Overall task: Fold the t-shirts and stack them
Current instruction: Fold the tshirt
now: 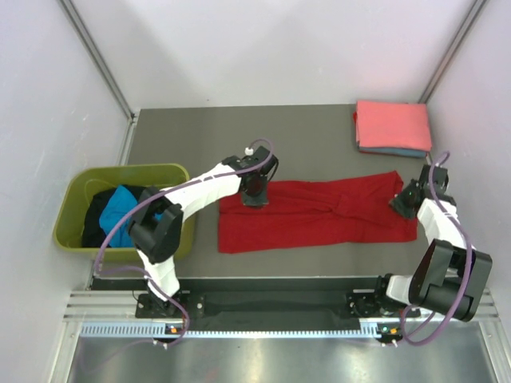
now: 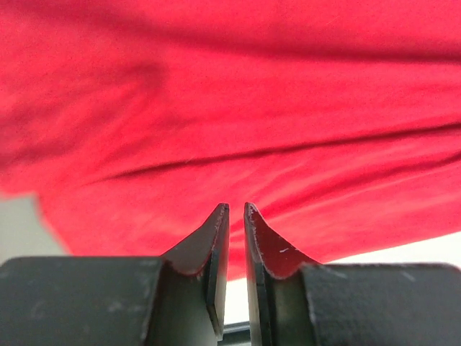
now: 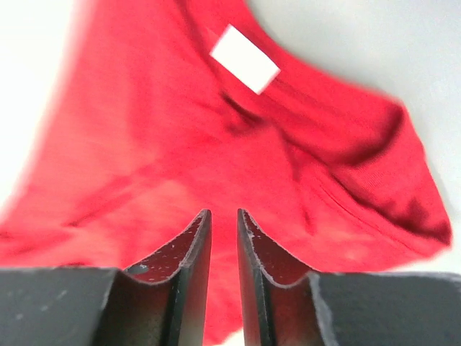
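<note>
A bright red t-shirt [image 1: 319, 215] lies across the middle of the table, folded into a long band. My left gripper [image 1: 255, 198] stands over the shirt's left part. In the left wrist view its jaws [image 2: 235, 207] are a narrow gap apart with nothing between them, and red cloth [image 2: 230, 108] fills the view beyond. My right gripper [image 1: 399, 205] is at the shirt's right end. Its jaws [image 3: 223, 213] are also slightly apart and empty, over the red cloth [image 3: 180, 144] near the white neck label [image 3: 245, 59]. A folded salmon-pink t-shirt [image 1: 393, 125] lies on a blue one [image 1: 399, 152] at the back right.
An olive-green tub [image 1: 76, 199] stands at the left and holds a turquoise shirt [image 1: 120, 211] and a black one [image 1: 96, 223]. White walls close in the table at the back and on both sides.
</note>
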Motion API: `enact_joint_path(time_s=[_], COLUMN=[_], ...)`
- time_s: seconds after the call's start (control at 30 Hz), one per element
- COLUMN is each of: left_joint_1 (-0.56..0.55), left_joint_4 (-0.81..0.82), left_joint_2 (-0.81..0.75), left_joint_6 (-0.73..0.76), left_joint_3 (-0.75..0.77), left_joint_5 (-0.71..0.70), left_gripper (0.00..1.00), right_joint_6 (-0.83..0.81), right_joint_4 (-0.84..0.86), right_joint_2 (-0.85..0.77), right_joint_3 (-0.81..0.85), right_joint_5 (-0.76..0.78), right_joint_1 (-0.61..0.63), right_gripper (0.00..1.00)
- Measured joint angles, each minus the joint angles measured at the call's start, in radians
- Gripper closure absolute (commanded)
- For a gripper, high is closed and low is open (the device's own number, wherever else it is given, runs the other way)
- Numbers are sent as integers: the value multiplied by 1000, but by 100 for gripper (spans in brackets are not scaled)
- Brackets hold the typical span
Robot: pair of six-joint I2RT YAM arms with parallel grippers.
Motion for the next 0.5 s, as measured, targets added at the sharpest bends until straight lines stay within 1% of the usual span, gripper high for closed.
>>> enact_joint_path(time_s=[0.17,0.33,0.5], left_joint_1=[2,10,10], left_joint_4=[-28,-61,-74], left_joint_2=[-65,-71,-103], left_joint_6=[-30,-81,-137], left_joint_3=[-143,-273,-358], left_joint_5=[-81,-127,-164], left_gripper=[83,85,85], right_joint_6=[-7,-10,-30], right_joint_4=[34,55,71], right_joint_2=[0,0,13], right_joint_3=[82,84,83], right_joint_5=[-78,-143,-184], right_joint_1=[1,16,28], right_gripper=[77,76,75])
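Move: The near left corner of the folded red t-shirt lies about 14 cm back, 13 cm left and 7 cm below the left hand. The shirt's far left corner is some 11 cm ahead and 12 cm left of this hand; the green bin's middle stands roughly 46 cm left, about level with it. From the right hand, the white collar tag is about 7 cm straight ahead, and that near left corner some 62 cm left and 14 cm back. The left hand sweeps about 10 cm left, back and down towards the near left corner; the right rises forward. ##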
